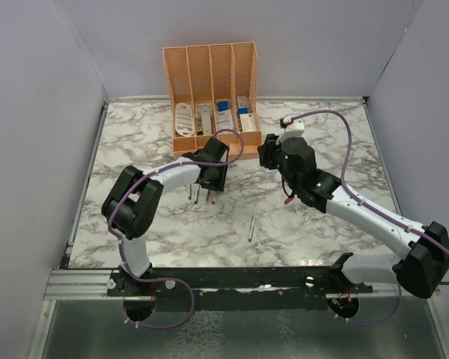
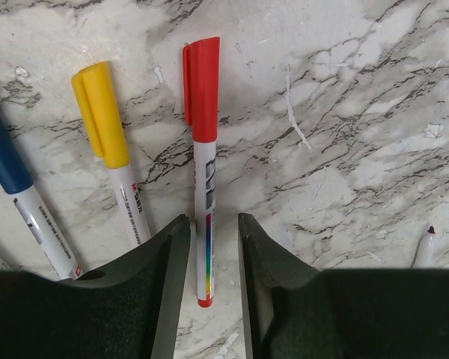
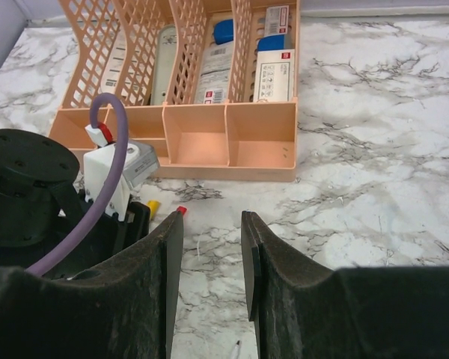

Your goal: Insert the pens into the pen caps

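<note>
A red-capped pen (image 2: 203, 187) lies flat on the marble, its red cap (image 2: 202, 90) pointing away. My left gripper (image 2: 213, 224) stands open around its rear end, with a gap on each side of the barrel. Beside it lie a yellow-capped pen (image 2: 105, 120) and a blue-capped pen (image 2: 7, 164). An uncapped pen (image 1: 251, 224) with a purple tip (image 2: 429, 233) lies apart to the right. From above, my left gripper (image 1: 212, 183) hangs over the capped pens. My right gripper (image 3: 212, 221) is open with nothing in it, and from above it (image 1: 268, 152) hovers close to the organiser. A small magenta piece (image 1: 288, 199) shows under the right arm.
The peach organiser (image 1: 209, 97) with stubby white and blue items stands at the back centre, just beyond both grippers (image 3: 232, 142). The left arm's wrist and purple cable (image 3: 105, 149) fill the space left of the right gripper. Grey walls enclose the table.
</note>
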`<action>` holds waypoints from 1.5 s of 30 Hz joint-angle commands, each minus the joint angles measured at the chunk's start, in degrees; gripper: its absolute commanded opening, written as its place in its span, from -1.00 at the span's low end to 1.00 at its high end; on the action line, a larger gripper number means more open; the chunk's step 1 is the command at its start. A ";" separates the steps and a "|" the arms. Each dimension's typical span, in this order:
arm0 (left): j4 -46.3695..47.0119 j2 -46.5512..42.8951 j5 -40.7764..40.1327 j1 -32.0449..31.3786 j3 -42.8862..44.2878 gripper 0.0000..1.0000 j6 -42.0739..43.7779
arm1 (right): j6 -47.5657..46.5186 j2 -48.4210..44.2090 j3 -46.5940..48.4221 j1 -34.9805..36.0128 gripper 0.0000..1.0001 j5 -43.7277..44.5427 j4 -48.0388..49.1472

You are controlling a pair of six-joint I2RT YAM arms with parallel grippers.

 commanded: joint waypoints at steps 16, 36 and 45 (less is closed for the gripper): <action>-1.77 -12.20 4.47 -1.73 0.10 -0.25 0.54 | 26.55 5.97 -0.38 -0.38 -0.25 13.32 -28.37; -3.14 -10.84 9.64 -16.14 -3.69 -0.24 -0.69 | 37.79 -0.49 -7.06 -3.90 -0.25 10.41 -36.14; -6.64 -5.45 9.48 -20.09 -0.08 -0.24 1.61 | 41.18 -4.20 -9.39 -3.95 -0.26 11.13 -38.20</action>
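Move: The loose magenta pen lies about 10 cm back and 11 cm right of the left hand, nearly at finger height. The red-capped pen lies just under that hand, its middle 4 cm ahead and 1 cm right; the yellow-capped one is 5 cm ahead, 3 cm left. For the right hand, the magenta cap is some 11 cm right, 1 cm back and 21 cm below; the magenta pen is 11 cm back, 4 cm left, equally low. Left rises, then swings back-right some 16 cm to the pen; right drops 13 cm rightward towards the cap. ##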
